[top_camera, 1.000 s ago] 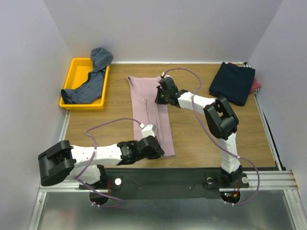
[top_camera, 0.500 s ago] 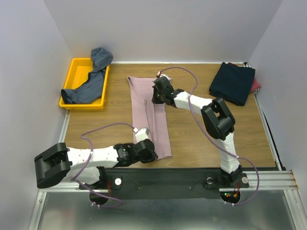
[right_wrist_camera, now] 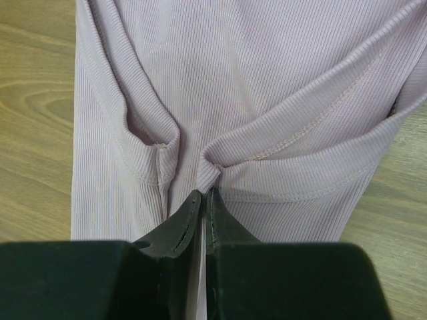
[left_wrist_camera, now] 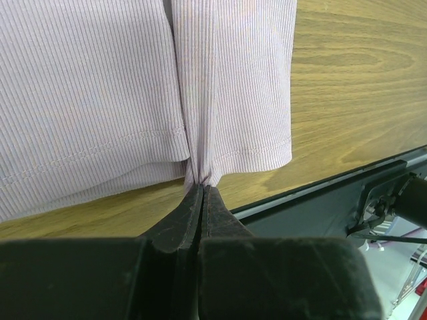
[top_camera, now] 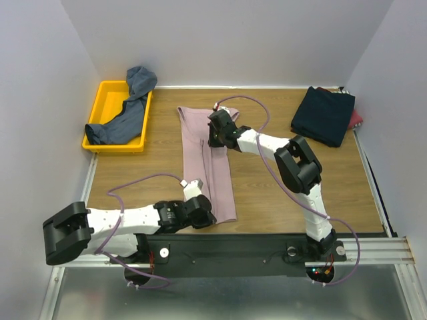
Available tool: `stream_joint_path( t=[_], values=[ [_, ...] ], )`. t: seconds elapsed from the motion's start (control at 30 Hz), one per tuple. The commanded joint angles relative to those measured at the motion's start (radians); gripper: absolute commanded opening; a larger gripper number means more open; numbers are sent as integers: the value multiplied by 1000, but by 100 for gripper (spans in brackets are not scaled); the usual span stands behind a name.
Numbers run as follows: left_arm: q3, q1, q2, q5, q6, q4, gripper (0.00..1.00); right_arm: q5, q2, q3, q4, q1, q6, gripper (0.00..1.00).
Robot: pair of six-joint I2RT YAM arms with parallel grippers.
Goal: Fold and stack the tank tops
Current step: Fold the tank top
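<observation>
The dusty pink tank top (top_camera: 202, 163) lies lengthwise on the wooden table, its right side drawn over to the left so it forms a narrow strip. My left gripper (top_camera: 200, 211) is shut on the near hem (left_wrist_camera: 200, 175), pinching a gathered fold of pink fabric (left_wrist_camera: 100, 87). My right gripper (top_camera: 212, 133) is shut on the side edge, holding bunched fabric by a stitched strap or neckline (right_wrist_camera: 233, 67). A slate blue-grey tank top (top_camera: 127, 113) lies crumpled in the yellow tray. A folded dark navy tank top (top_camera: 323, 115) sits at the far right with a red one (top_camera: 357, 119) peeking out beside it.
The yellow tray (top_camera: 107, 90) stands at the far left against the wall. White walls close in the table on three sides. A black rail (top_camera: 267, 243) runs along the near edge, close to the left gripper.
Both grippers have moved left, dragging the pink top's right side over its middle. The strip of fabric is narrower than a second ago.
</observation>
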Motion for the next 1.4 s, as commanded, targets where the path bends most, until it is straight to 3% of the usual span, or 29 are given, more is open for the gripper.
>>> stream_joint_path(
  t=[0.0, 0.73, 0.8, 0.9, 0.97, 1.1, 1.37],
  values=[
    [-25, -2, -36, 7, -20, -31, 0, 35, -1, 50, 24, 12, -15, 5],
    [-44, -3, -96, -2, -46, -96, 0, 61, 34, 79, 6, 60, -23, 7],
    [-33, -3, -107, -15, -40, -115, 10, 69, 33, 77, 4, 61, -21, 11],
    [-11, -2, -151, -41, -39, -159, 28, 77, 24, 73, 4, 61, -29, 31],
    [12, -3, -199, -67, -36, -204, 36, 86, 8, 77, 4, 60, -38, 46],
    [84, -3, -262, -119, -26, -293, 39, 83, -15, 109, 3, 60, -67, 63],
    [226, 29, -270, -211, 61, -373, 38, 140, -85, 125, -6, 23, -98, 65]
  ],
)
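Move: Both hands hold the side being folded in. The left flap's free edge is its goal: about 3 cm left of the right hand and 1 cm ahead, and 3 cm ahead and 1 cm left of the left hand. The right outer crease runs 6 cm right of the right hand, level with it; the top hem lies 12 cm ahead. The right hem corner is 8 cm right of the left hand, level with it. All lie about 1 cm lower. Both hands carry the pinched edge about 2 cm left towards the left flap, open, and rise, left arm 8 cm. ##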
